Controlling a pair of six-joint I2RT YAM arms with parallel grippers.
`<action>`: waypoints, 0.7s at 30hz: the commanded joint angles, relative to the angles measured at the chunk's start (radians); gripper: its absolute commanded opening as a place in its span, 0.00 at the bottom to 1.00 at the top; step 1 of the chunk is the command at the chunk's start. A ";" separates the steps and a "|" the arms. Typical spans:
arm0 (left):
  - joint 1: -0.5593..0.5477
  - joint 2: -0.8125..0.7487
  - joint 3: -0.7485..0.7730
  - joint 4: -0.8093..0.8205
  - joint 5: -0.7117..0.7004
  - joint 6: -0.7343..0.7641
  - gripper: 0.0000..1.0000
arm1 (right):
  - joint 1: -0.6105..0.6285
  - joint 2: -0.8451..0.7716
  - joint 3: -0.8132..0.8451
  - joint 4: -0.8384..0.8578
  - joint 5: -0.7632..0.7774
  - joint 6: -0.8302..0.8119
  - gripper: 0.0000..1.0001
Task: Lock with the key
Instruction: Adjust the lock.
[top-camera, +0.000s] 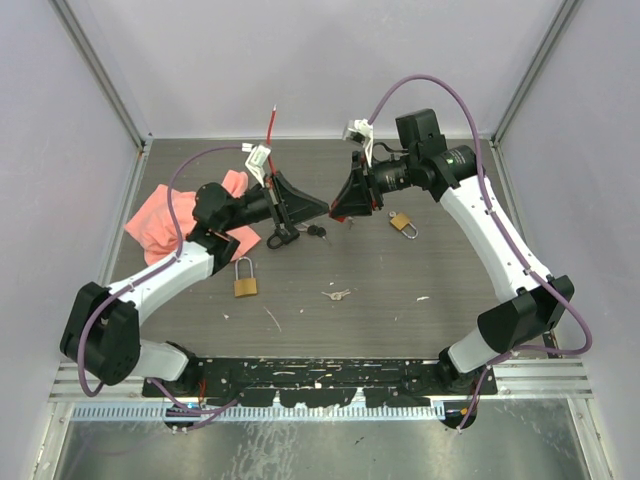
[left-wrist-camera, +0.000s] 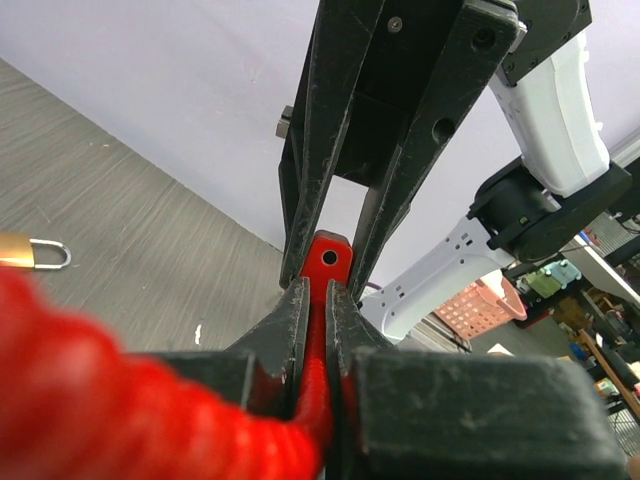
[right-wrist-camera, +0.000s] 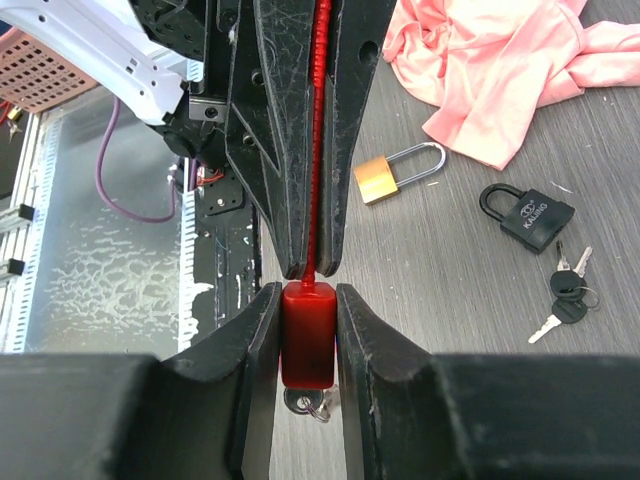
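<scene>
A red lock (right-wrist-camera: 307, 335) hangs above the table between my two grippers. My right gripper (right-wrist-camera: 307, 290) is shut on its blocky red body, and a key (right-wrist-camera: 305, 402) with a small ring lies on the table below the body. The lock's thin red cable (right-wrist-camera: 320, 150) runs from the body into my left gripper (left-wrist-camera: 317, 290), which is shut on it. In the left wrist view the red body (left-wrist-camera: 326, 258) shows between the right fingers (left-wrist-camera: 340, 150). From above, both grippers meet tip to tip at mid-table, around the red lock (top-camera: 333, 210).
On the table lie a brass padlock (top-camera: 246, 280), a second brass padlock (top-camera: 403, 223), a black padlock (top-camera: 283, 236) with keys (top-camera: 316, 231), and loose small keys (top-camera: 336, 294). A pink cloth (top-camera: 170, 215) lies at the left. The lock's red cable points toward the back wall.
</scene>
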 joint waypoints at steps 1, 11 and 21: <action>0.001 -0.017 0.008 0.143 -0.001 -0.039 0.00 | 0.006 -0.024 0.030 0.049 -0.037 0.025 0.29; 0.055 -0.057 -0.028 0.295 -0.033 -0.113 0.00 | -0.140 -0.175 -0.134 0.306 -0.170 0.183 0.60; 0.060 -0.055 -0.026 0.322 -0.116 -0.158 0.00 | -0.163 -0.333 -0.418 0.713 -0.142 0.291 0.55</action>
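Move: The red lock body is between the right finger pads, about 3 cm right of the left hand point, whose shut fingers hold the red cord beside it. From the right hand, silver keys lie on the table some 30 cm below and 4 cm back, level left-right. Also about 30 cm down, the black keys lie 13 cm ahead and 5 cm left, and a brass padlock 15 cm ahead and 18 cm right. The red lock is let go by the right hand, whose fingers open wide and then draw off to the right about 5 cm and up some 3 cm, tips tilting up, with a small drift back at the end. The left fingers keep their pinch on the red cord and carry the lock up about 3.5 cm and to the left, away from the right hand, tilting their tips slightly up. ##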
